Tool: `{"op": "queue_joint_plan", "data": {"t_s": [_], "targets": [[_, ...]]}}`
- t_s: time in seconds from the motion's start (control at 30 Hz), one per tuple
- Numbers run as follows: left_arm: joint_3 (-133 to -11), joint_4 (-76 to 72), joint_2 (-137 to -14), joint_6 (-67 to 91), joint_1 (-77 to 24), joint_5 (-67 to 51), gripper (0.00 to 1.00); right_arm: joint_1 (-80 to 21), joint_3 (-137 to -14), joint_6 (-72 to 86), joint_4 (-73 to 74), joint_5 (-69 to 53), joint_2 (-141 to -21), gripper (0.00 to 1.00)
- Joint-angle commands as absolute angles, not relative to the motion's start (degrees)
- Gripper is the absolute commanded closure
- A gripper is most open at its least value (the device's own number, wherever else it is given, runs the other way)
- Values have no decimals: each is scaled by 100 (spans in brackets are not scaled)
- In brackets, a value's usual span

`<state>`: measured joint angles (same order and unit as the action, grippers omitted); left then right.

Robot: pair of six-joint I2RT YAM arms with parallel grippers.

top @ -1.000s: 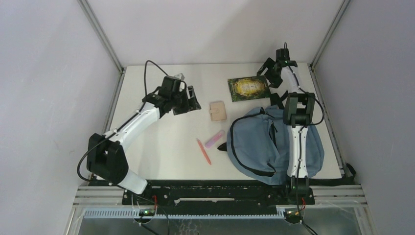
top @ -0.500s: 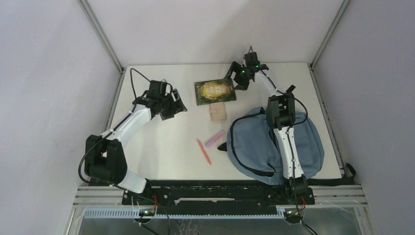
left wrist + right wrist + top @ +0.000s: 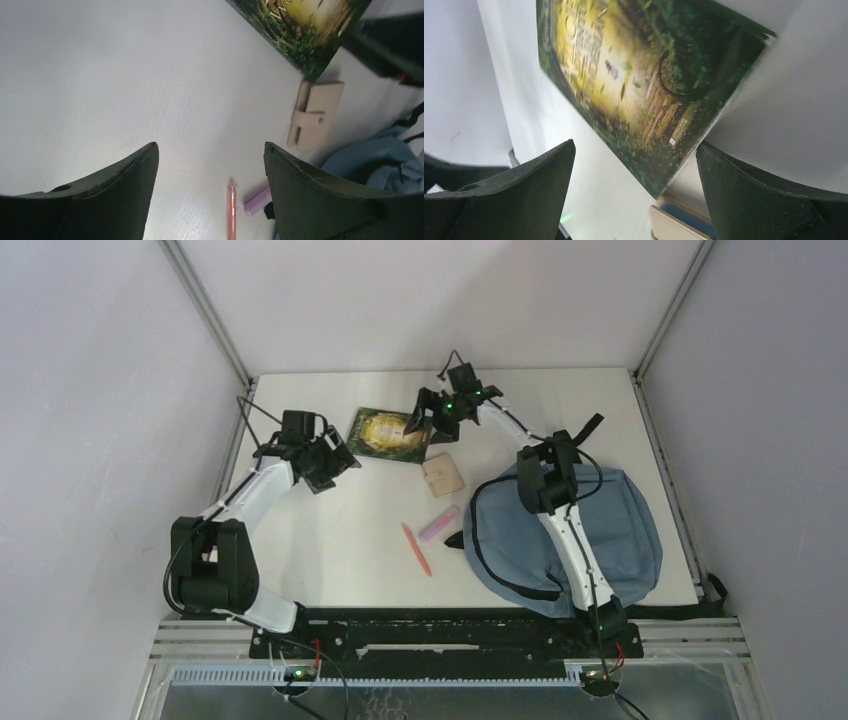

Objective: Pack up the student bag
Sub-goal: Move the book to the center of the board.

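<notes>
The student bag (image 3: 625,530), dusty blue with black trim, lies at the table's right with my right arm stretched over it. It also shows in the left wrist view as the bag (image 3: 367,160). A green-covered book (image 3: 385,435) lies flat at the far middle. My right gripper (image 3: 424,424) is open at its right edge, and the book's near corner (image 3: 634,75) sits between the spread fingers. My left gripper (image 3: 333,462) hovers open and empty left of the book (image 3: 300,25), its fingers wide over bare tabletop.
A tan wallet (image 3: 442,476) lies just below the book and shows as the wallet (image 3: 314,116). A pink eraser (image 3: 438,525), an orange pen (image 3: 416,549) and a small black item (image 3: 455,539) lie left of the bag. Frame posts stand at the far corners.
My right gripper has swept left along the far side, and the book has slid with it from above the bag to past the wallet. My left arm has drawn back to the left.
</notes>
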<state>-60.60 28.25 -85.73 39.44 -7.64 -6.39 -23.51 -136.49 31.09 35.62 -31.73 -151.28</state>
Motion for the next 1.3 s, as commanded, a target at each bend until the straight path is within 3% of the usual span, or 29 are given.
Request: {"op": "queue_joint_plan", "data": {"t_s": [0.0, 0.33, 0.57, 0.7, 0.93, 1.27], "targets": [[-5803, 2623, -8515, 4245, -434, -737, 18, -2832, -13400, 2812, 3421, -3457, -14762, 0], [-5355, 2472, -8201, 4532, -20, -734, 19, -3427, -12632, 2290, 3658, -3732, -13865, 1], [-5072, 2330, -7824, 4667, 133, -687, 19, -2950, -11700, 2638, 3157, -2558, -13056, 1], [-5021, 2184, -7982, 4797, 140, -903, 18, -2638, -12095, 3192, 3040, -2123, -13490, 1], [-5185, 2147, -8671, 4648, 149, -1432, 18, -2398, -14167, 4047, 3186, -2078, -15078, 1], [-5310, 1978, -9019, 4835, 293, -1648, 18, -2752, -14376, 4882, 2094, -2695, -15696, 0]]}}
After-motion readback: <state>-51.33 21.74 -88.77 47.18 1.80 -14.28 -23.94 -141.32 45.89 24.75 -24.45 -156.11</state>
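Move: The book's middle lies about 10 cm left of the open right hand, some 2 cm back and 3 cm below, its right end by the fingers. From that hand the beige notebook is about 12 cm back and 4 cm right, the pink eraser some 23 cm back and 3 cm right, both at table height. From the left hand the book is roughly 8 cm ahead, 12 cm right and 9 cm below. Right hand sweeps back-left some 14 cm, lifts, swings forward-right, lowers by the book's corner; left sinks 5 cm. ##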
